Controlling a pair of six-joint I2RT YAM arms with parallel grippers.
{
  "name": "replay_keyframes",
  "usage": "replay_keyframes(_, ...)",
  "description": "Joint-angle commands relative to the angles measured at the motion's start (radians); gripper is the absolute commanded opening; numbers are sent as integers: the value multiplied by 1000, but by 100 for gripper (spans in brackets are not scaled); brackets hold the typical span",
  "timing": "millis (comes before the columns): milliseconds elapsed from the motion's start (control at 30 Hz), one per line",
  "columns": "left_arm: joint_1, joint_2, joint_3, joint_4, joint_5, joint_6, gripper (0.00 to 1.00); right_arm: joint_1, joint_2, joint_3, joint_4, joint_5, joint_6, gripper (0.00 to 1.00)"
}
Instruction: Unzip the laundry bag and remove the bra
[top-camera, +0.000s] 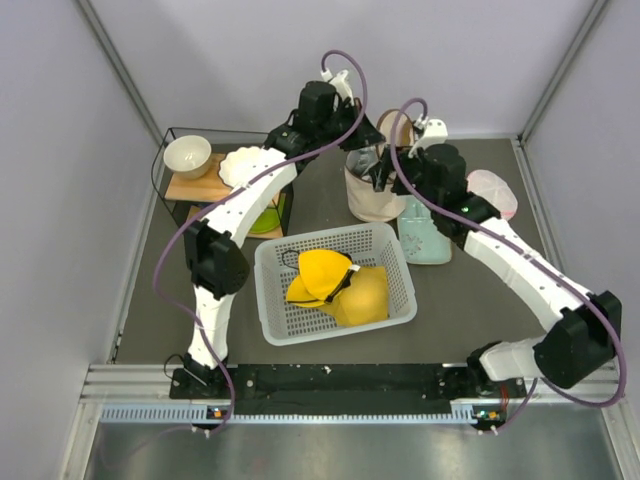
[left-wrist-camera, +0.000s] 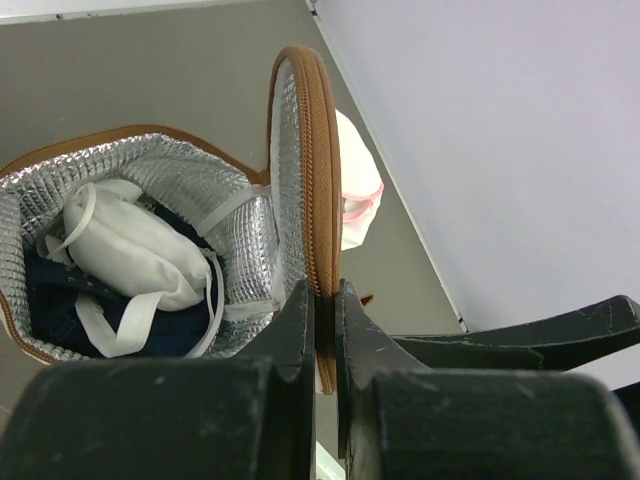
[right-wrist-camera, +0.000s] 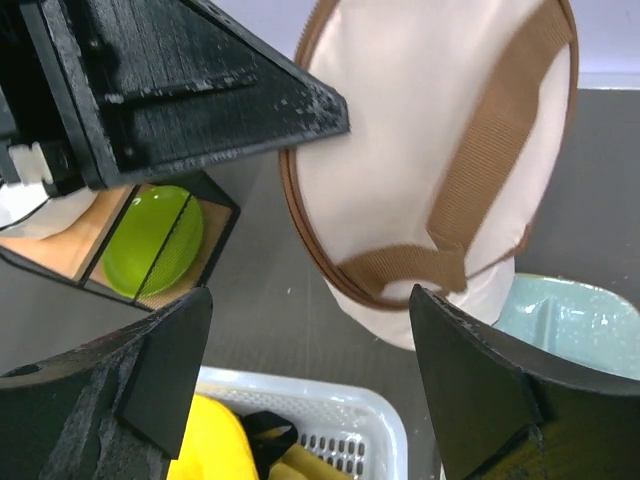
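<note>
The cream laundry bag (top-camera: 372, 200) stands upright behind the basket with its round lid (left-wrist-camera: 322, 180) unzipped and raised. My left gripper (left-wrist-camera: 328, 290) is shut on the lid's brown zipper rim. The silver-lined inside (left-wrist-camera: 190, 180) is open. The white bra lies there, on top of a navy cloth. My right gripper (right-wrist-camera: 310, 295) is open and holds nothing. It hangs in front of the lid's cream outer face (right-wrist-camera: 420, 130), above the table between bag and basket. In the top view the right gripper (top-camera: 380, 172) is at the bag's mouth.
A white lattice basket (top-camera: 390, 280) with a yellow padded garment (top-camera: 345, 285) sits in front of the bag. A mint container (top-camera: 425, 235) stands right of the bag and a white pink-trimmed pouch (top-camera: 492, 190) behind it. A shelf with a bowl (top-camera: 187, 155) and a green dish (right-wrist-camera: 150, 240) stands at left.
</note>
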Motion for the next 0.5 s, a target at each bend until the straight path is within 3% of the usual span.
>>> replay_keyframes(0,-17,-9,56,-24,-10,-13,0,67,84,107,6,186,-95,79)
replay_keyframes(167,-24,-9,58,-24,13,-28,0,69,153,174,13,298,-99,70)
replay_keyframes(267,-26,-10,53,-25,30,-39,0,69,172,182,29,343,-75,55)
replay_keyframes(367,-26,-27,29,2,19,-41,0,55,166,170,42,337,-36,27)
replay_keyframes(400,-24,-35,-3,16,21,-44,0,52,161,162,46,337,-26,1)
replay_keyframes(467,-20,-58,-35,40,36,-51,4,29,144,135,61,299,-6,0)
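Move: My left hand already grips the bag's upright lid by its brown zip rim. The stretch of rim my open right hand goes for is about 4 cm ahead of it and 1 cm lower, so roughly 3 cm back and 4 cm below my left fingers. From my right hand, the bag body is some 9 cm ahead, 2 cm left and 18 cm down; the teal tray is 3 cm ahead, 11 cm right, near 29 cm below. I reach my right hand about 4 cm forward to the lid, sinking slightly and turning some 10 degrees clockwise as its left side dips. Its wide-open fingers close almost fully and pinch the zip rim just below my left grip. My left fingers keep hold and ease the rim about 1 cm back and 1 cm right. ##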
